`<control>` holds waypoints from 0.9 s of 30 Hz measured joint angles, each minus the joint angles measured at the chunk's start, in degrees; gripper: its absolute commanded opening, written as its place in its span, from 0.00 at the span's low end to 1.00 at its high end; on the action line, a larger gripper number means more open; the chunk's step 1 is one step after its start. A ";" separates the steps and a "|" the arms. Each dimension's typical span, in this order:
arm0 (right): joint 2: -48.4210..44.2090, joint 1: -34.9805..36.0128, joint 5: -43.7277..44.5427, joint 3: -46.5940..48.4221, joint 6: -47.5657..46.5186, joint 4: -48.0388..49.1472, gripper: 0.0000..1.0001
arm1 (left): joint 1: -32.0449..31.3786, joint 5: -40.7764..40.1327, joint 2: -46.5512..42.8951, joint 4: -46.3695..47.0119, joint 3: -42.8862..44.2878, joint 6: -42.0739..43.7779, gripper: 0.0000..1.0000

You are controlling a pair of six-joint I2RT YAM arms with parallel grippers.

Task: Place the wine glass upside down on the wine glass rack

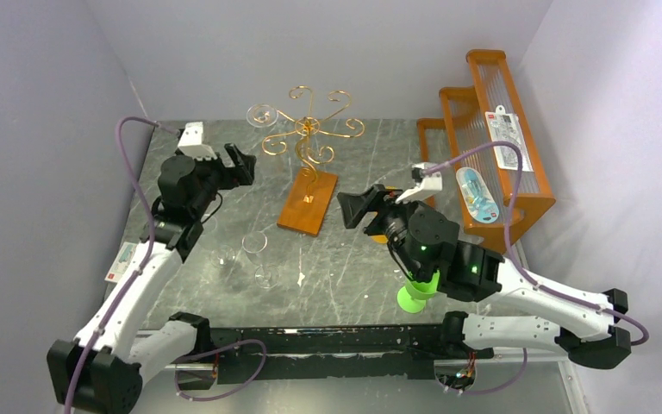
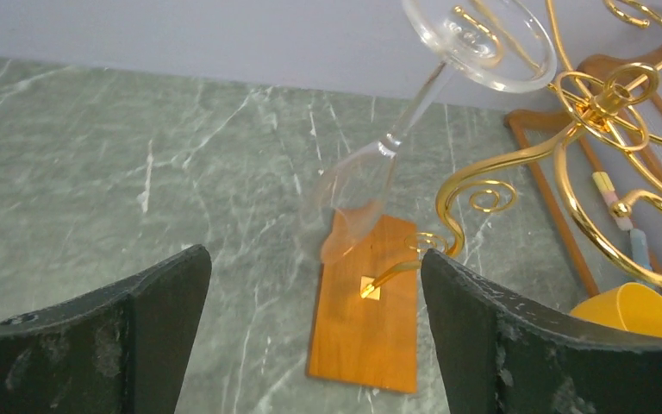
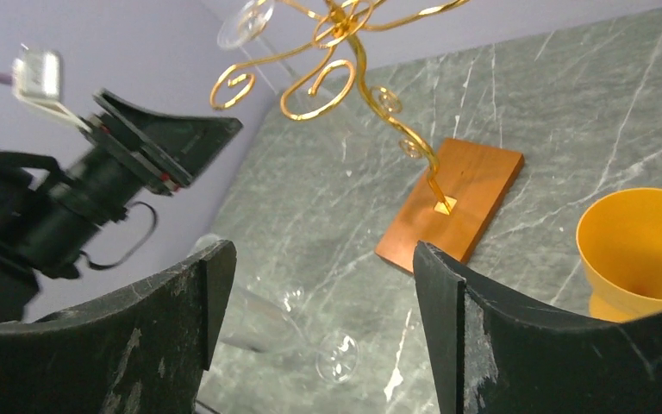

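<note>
The wine glass hangs upside down from the wine glass rack. Its foot sits in a left scroll arm and its bowl tilts down over the wooden base. My left gripper is open just short of the glass, with nothing between its fingers. From above, the glass's foot shows at the left of the rack, with the left gripper below and left of it. My right gripper is open and empty, right of the rack base.
Another clear wine glass stands upright on the marble table, seen under the right gripper. A yellow cup stands near the base. A green cup sits by the right arm. An orange stepped shelf fills the back right.
</note>
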 measured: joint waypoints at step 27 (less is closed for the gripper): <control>45.48 7.43 -30.23 31.19 -8.55 -8.46 0.45 | -0.02 -18.69 -24.79 -29.38 22.32 4.35 0.97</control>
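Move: About 22 cm to the right hand's left, some 2 cm ahead and 27 cm below, the nearer wine glass stands upright; the far-left glass is about 12 cm left of it and 5 cm farther out. The rack's wooden base lies 26 cm ahead of the right hand, 13 cm left, 35 cm down. From the left hand the nearer glass is 13 cm back, 3 cm right, 19 cm below; the hung glass is 13 cm ahead, 4 cm right, 5 cm lower. Sweeping about 25 cm left and sinking some 10 cm, with a smaller draw back, the empty right hand heads for the nearer wine glass, turning roughly 40 degrees counter-clockwise, rolling its left side down and partly closing its fingers. The left hand, open and empty, climbs away from the rack, also going back about 15 cm and left, turning counter-clockwise and tipping its fingers up. ##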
